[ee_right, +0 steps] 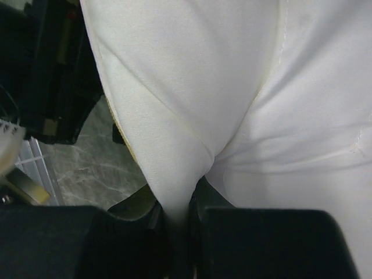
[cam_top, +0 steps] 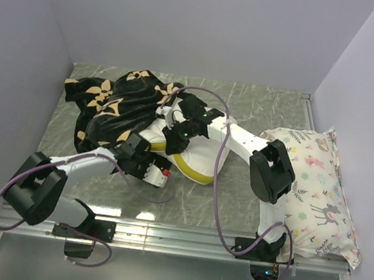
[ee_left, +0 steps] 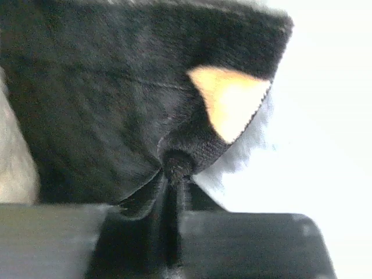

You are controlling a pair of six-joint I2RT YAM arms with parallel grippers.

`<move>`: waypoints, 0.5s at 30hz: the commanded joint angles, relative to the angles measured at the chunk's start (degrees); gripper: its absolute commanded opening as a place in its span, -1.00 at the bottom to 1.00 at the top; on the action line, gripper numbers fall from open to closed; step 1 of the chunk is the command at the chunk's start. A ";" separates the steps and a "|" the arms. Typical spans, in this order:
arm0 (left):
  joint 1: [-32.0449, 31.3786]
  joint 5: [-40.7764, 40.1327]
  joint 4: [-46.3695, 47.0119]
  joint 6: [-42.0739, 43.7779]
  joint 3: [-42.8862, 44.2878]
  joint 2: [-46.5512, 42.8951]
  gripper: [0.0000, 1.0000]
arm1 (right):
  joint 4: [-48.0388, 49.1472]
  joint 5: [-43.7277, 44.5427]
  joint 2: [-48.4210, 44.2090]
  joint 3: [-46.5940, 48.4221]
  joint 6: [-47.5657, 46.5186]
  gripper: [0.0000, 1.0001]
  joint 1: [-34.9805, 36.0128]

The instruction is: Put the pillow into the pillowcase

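The black plush pillowcase [cam_top: 115, 106] with tan flower motifs lies bunched at the back left of the table. The white pillow [cam_top: 201, 162], a yellow band along its edge, sits against the case's right side. My left gripper [cam_top: 143, 149] is at the case's near edge. In the left wrist view it [ee_left: 174, 180] is shut on a pinched fold of the pillowcase [ee_left: 104, 104]. My right gripper [cam_top: 173, 137] is over the pillow's left end. In the right wrist view it [ee_right: 183, 206] is shut on a fold of the pillow [ee_right: 232, 87].
A second pillow [cam_top: 315, 191], white with pastel deer and plants, lies along the right wall. The grey marbled table [cam_top: 260, 108] is boxed in by white walls on three sides. A metal rail [cam_top: 174, 234] runs along its near edge, and a purple cable [cam_top: 217, 185] loops over the pillow.
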 commanded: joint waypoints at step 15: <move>-20.24 28.48 -6.76 -17.19 26.31 5.66 -0.99 | 13.48 -18.75 12.69 13.17 24.38 -1.00 -0.41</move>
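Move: The near corner of the pillowcase mouth lies right between the left fingers; from the right hand that corner is about 7 cm to the left, 4 cm back and 5 cm lower. The white pillow's middle lies some 15 cm to the right of the left hand and 9 cm ahead, and about 9 cm to the right of the right hand, 4 cm ahead and slightly below. The pillowcase's middle is roughly 16 cm left and 10 cm ahead of the right hand. The pillowcase's near corner gets pinched fully as the left fingers finish closing, then is drawn quickly about 15 cm to the right along the pillow's yellow near side, rising some 9 cm and ending 5 cm back as the wrist tilts. The right hand keeps its grip on the bunched pillow and feeds it about 4 cm left, towards the pillowcase, lifting slightly and tilting. ##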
